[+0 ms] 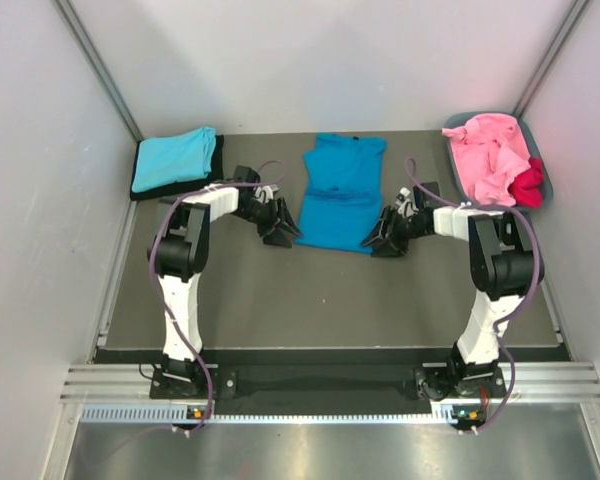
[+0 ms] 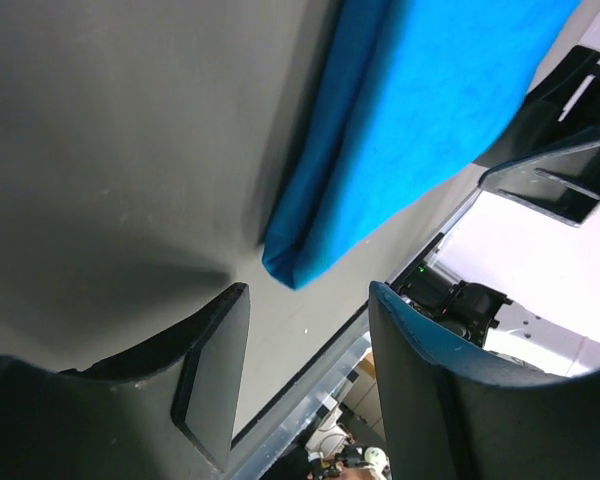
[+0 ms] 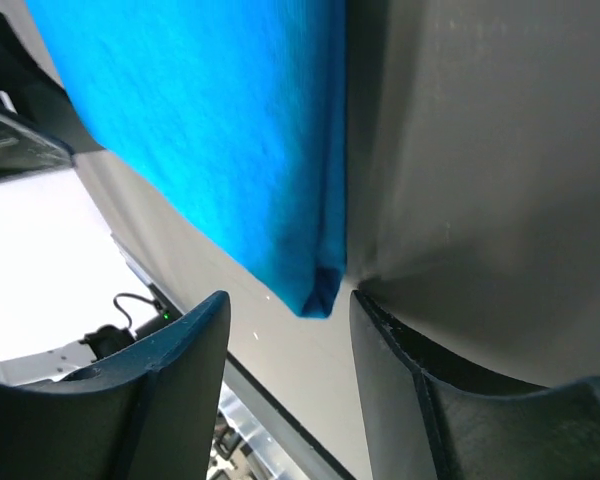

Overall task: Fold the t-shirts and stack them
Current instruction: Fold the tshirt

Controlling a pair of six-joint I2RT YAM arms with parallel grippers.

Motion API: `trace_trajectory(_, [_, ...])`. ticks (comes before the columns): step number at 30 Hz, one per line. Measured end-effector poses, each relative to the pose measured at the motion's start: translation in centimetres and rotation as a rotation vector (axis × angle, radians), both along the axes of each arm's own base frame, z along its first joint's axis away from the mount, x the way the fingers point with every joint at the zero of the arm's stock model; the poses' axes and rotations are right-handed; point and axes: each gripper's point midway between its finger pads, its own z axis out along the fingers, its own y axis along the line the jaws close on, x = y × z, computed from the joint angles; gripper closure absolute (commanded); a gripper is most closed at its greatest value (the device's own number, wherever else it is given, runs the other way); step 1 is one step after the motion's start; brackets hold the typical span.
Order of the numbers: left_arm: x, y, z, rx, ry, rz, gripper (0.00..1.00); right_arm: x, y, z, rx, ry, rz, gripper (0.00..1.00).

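Observation:
A bright blue t-shirt (image 1: 340, 195) lies flat mid-table with its sides folded in, collar toward the back. My left gripper (image 1: 278, 232) is open just off its near left corner. My right gripper (image 1: 385, 240) is open just off its near right corner. In the left wrist view the shirt's folded corner (image 2: 310, 250) hangs just ahead of the open gripper (image 2: 305, 350), nothing between the fingers. The right wrist view shows the other corner (image 3: 315, 290) just ahead of that open gripper (image 3: 290, 350). A folded turquoise t-shirt (image 1: 175, 158) lies at the back left. Pink t-shirts (image 1: 485, 155) and a crimson one (image 1: 527, 185) are heaped at the back right.
The pink and crimson shirts sit in a grey-blue tub (image 1: 543, 150) in the back right corner. A black layer (image 1: 140, 188) shows under the turquoise shirt. White walls close in the dark table (image 1: 330, 300) on three sides.

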Motion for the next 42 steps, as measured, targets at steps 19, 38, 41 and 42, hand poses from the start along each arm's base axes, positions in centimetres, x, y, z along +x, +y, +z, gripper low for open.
trace_trajectory(19, [-0.3,-2.7,-1.7,-0.008,0.026,-0.026,1.00,1.1,0.3,-0.7,0.007,-0.010,-0.021,1.00])
trace_trajectory(38, [-4.9,-2.5,13.0,-0.149,-0.320,-0.138,1.00,1.9,-0.2,13.6,0.090,-0.284,0.172,1.00])
trace_trajectory(41, [-5.4,-2.5,13.2,-0.145,-0.336,-0.148,1.00,1.2,-0.2,14.1,0.094,-0.282,0.187,1.00])
trace_trajectory(42, [-5.5,-2.5,13.2,-0.142,-0.338,-0.149,1.00,1.1,-0.2,14.1,0.096,-0.276,0.188,1.00])
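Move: The left hand's target, the blue t-shirt's near left corner, lies about 4 cm to its right and 2 cm lower; the turquoise folded shirt is some 25 cm left and 19 cm ahead of that hand. The near right corner is barely 1 cm ahead, 1 cm left and 1 cm below the right hand. From the right hand, the t-shirt's far end is roughly 26 cm ahead and 7 cm left, the pink shirt 26 cm right and 21 cm ahead. The left hand slides about 3 cm right and a little down onto the near left corner while the right eases about 1 cm forward and slightly down, and both open grippers shut, each pinching its corner of the blue t-shirt. Keeping hold, both then lift the near hem together some 15 cm, the left also drawing back about 5 cm, with each wrist turning roughly 20 degrees. ##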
